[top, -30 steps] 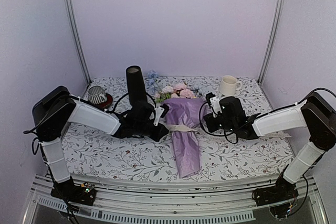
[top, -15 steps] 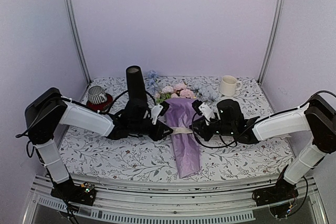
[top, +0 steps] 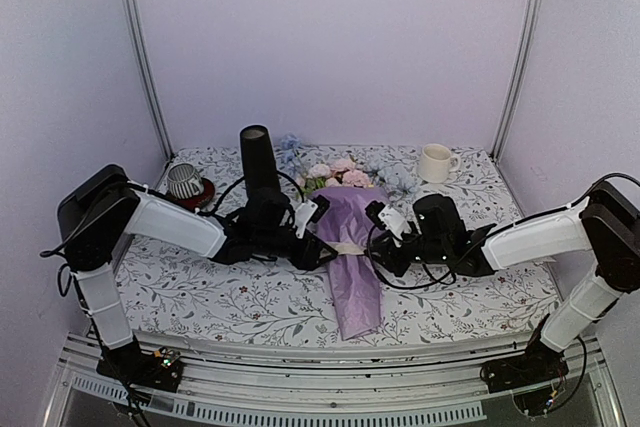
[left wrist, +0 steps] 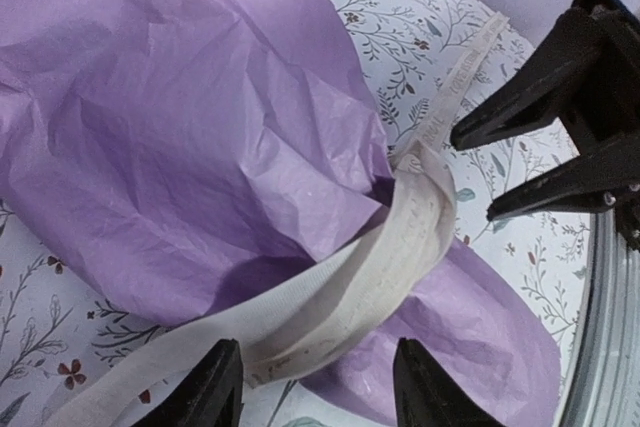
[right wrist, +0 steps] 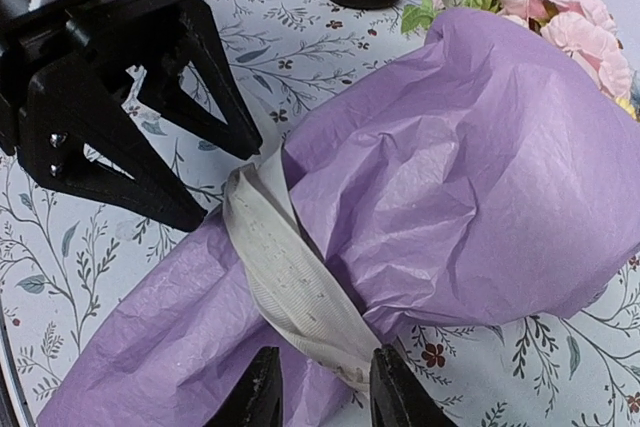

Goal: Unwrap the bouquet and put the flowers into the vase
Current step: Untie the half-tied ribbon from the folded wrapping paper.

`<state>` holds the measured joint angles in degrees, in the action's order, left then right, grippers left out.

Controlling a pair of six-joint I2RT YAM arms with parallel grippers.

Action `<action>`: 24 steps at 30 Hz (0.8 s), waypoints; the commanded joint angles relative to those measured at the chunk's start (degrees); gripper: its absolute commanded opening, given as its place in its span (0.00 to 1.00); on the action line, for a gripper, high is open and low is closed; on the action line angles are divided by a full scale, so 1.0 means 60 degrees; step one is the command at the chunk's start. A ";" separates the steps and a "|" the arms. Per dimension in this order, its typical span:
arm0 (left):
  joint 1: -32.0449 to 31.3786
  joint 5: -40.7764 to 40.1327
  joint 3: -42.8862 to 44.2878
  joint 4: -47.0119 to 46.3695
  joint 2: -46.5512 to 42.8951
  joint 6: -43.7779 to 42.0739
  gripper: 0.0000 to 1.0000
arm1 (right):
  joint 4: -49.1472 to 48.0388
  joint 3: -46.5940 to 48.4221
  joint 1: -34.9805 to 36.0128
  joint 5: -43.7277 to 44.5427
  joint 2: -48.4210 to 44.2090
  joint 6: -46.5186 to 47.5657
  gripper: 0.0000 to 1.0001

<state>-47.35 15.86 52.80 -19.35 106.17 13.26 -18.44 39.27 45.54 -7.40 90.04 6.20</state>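
Observation:
The bouquet (top: pixel 355 287) lies on the table, its lilac paper cone (left wrist: pixel 200 127) tied at the waist with a cream ribbon (left wrist: pixel 400 247). Pink and white flowers (right wrist: pixel 540 7) poke out of the far end. My left gripper (top: pixel 322 247) is at the ribbon's left side, open, with a ribbon loop lying loose between its fingers (left wrist: pixel 215 392). My right gripper (top: pixel 376 250) faces it from the right, open, with the ribbon's other end (right wrist: pixel 330 332) between its fingertips (right wrist: pixel 395 392). The black vase (top: pixel 258 162) stands upright behind the left gripper.
A white mug (top: pixel 435 162) stands at the back right. A striped grey cup (top: pixel 185 180) sits on a red saucer at the back left. The floral tablecloth (top: pixel 200 292) covers the table, and lilac walls close it in on three sides.
Both grippers have gone from shut to open. The right gripper has moved left, up to the ribbon. The left has edged right toward it.

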 commanded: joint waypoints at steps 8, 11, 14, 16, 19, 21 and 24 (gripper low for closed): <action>-0.0004 -0.0745 0.0523 0.0527 0.0381 -0.0002 0.34 | 0.0421 0.0743 0.0103 0.0262 0.0775 0.0169 0.31; -0.0008 -0.0834 0.0487 0.0531 0.0309 0.0076 0.21 | 0.0458 0.0928 0.0115 0.0198 0.0945 0.0141 0.24; -0.0013 -0.0964 0.0250 0.0323 0.0052 0.0104 0.10 | 0.0456 0.0956 0.0136 0.0295 0.0929 0.0068 0.08; -0.0005 -0.1059 0.0101 0.0198 -0.0099 0.0091 0.03 | 0.0405 0.0881 0.0126 0.0537 0.0780 0.0005 0.04; 0.0003 -0.1137 0.0063 0.0242 -0.0146 0.0111 0.00 | 0.0204 0.0664 0.0117 0.1098 0.0492 -0.0137 0.03; 0.0018 -0.1236 0.0059 0.0262 -0.0160 0.0158 0.00 | -0.0062 0.0424 0.0118 0.1798 0.0237 -0.0338 0.03; 0.0048 -0.1675 -0.0018 0.0315 -0.0283 0.0288 0.00 | -0.0425 0.0052 0.0029 0.2505 -0.0169 -0.0625 0.03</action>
<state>-47.35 9.19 53.87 -17.21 107.24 13.82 -17.26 42.17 46.00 0.03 93.19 5.30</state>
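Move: The loose ribbon band lies across the wrapping paper's narrow waist, each end already between a hand's open fingers. Its left end is about 1 cm ahead, 1 cm left and 1 cm below the left hand; its right end is about 1 cm ahead, 1 cm left and 1 cm below the right hand. From the left hand, the waist is level, some 4 cm right and 3 cm lower; the pink flowers are about 20 cm ahead, 3 cm right; the black vase is roughly 16 cm ahead, 14 cm left. The ribbon's two side folds get pinched: the left hand eases about 1.5 cm forward, 1 cm left and 1 cm down as its half-open fingers shut on the left end. The right hand sinks and edges forward and left, each about 1 cm, closes on the right end, then draws some 1.5 cm to the right and 1 cm farther forward, rising slightly. ##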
